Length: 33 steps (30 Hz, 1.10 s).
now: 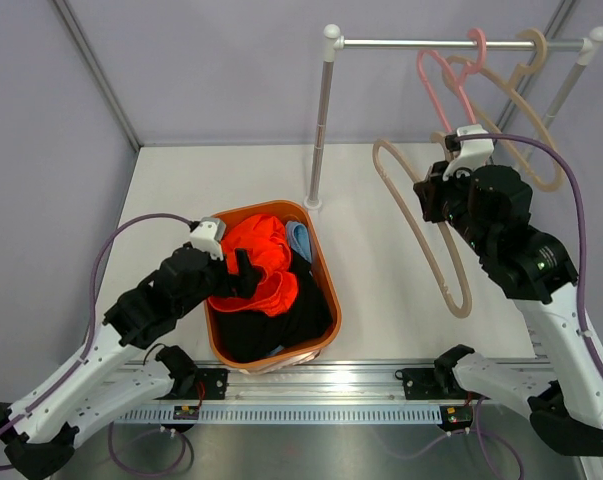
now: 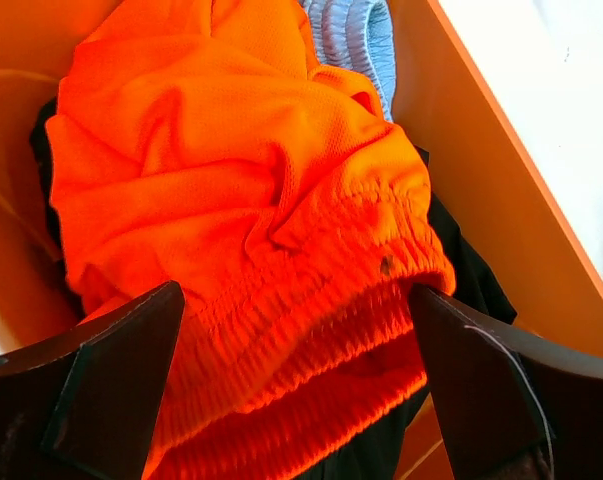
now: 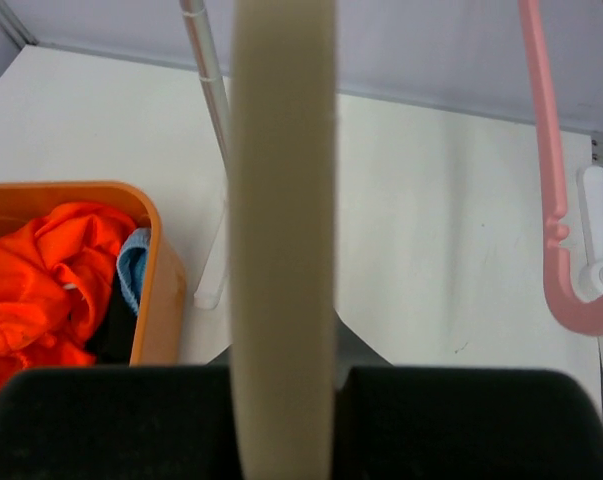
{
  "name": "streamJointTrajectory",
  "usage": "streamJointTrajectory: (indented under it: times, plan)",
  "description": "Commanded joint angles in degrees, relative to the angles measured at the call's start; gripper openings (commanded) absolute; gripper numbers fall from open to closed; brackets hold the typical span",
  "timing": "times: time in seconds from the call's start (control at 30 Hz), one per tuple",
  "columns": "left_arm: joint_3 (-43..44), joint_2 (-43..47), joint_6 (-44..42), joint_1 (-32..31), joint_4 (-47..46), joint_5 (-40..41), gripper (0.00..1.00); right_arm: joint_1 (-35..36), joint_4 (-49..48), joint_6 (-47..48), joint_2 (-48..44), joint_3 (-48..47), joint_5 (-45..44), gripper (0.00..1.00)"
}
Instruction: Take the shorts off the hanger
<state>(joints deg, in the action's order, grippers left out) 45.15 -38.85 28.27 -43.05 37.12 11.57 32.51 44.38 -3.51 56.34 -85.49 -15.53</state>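
Observation:
The orange shorts (image 1: 261, 265) lie crumpled on top in the orange basket (image 1: 326, 280), over the black shorts (image 1: 281, 325) and beside the light blue shorts (image 1: 299, 238). My left gripper (image 1: 243, 275) is open over them. In the left wrist view its jaws (image 2: 296, 300) stand wide on either side of the orange waistband (image 2: 311, 290). My right gripper (image 1: 433, 200) is shut on a bare beige hanger (image 1: 421, 230), held off the rail. In the right wrist view the hanger bar (image 3: 281, 200) runs up between the closed fingers (image 3: 281, 400).
A pink hanger (image 1: 446, 85) and another beige hanger (image 1: 526, 110) hang bare on the metal rail (image 1: 411, 43) at the back right. The rack's left post (image 1: 319, 130) stands just behind the basket. Grey walls close in the table.

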Motion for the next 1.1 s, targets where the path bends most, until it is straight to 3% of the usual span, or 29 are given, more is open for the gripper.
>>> streamJointTrajectory:
  times: [0.0, 0.13, 0.33, 0.53, 1.07]
  plan:
    - [2.49, 2.37, -2.17, 0.16, 2.33, 0.55, 0.99, -4.2, -5.62, 2.36, 2.89, -3.01, 8.58, 0.0]
    - [0.83, 5.27, -3.57, 0.16, 4.09, 3.27, 0.99, -6.85, -9.21, 2.8, 7.99, -5.2, 9.47, 0.0]
    - [3.63, 9.84, -4.1, -0.37, 8.14, 3.37, 0.99, -7.29, -15.63, 2.63, 16.6, -10.47, 3.23, 0.0]
    - [1.89, 13.71, -5.59, -1.42, 6.21, 2.93, 0.99, -8.34, -23.98, 5.62, 22.14, -13.2, -2.05, 0.0]
    - [-0.67, 19.25, -5.77, -4.15, 4.18, 2.58, 0.99, -13.79, -22.32, 4.39, 43.32, -38.05, 3.93, 0.0]
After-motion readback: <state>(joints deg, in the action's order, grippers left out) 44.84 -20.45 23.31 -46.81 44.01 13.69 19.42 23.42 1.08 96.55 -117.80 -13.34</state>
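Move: The right hand holds the bare beige hanger by its neck; the stretch of rail where it goes is about 26 cm ahead, level left-right and some 12 cm higher. On that rail, the pink hanger hangs about 10 cm to the hand's right, the other beige hanger about 20 cm. The left hand, open over the basket, has the red shorts about 4 cm ahead, 3 cm right and 5 cm below, the black shorts 6 cm back, 7 cm right. Keeping its pinch on the hanger's neck, the right hand carries it quickly some 22 cm forward to the rail, nearly level until past halfway and then climbing about 7 cm, while the wrist tips up about 10 degrees and turns slightly clockwise to bring the hook to the rail left of the pink hanger. Meanwhile the left hand, fingers still wide open and empty, eases back, left and up by a few centimetres each, away from the red shorts towards the basket's left rim. ##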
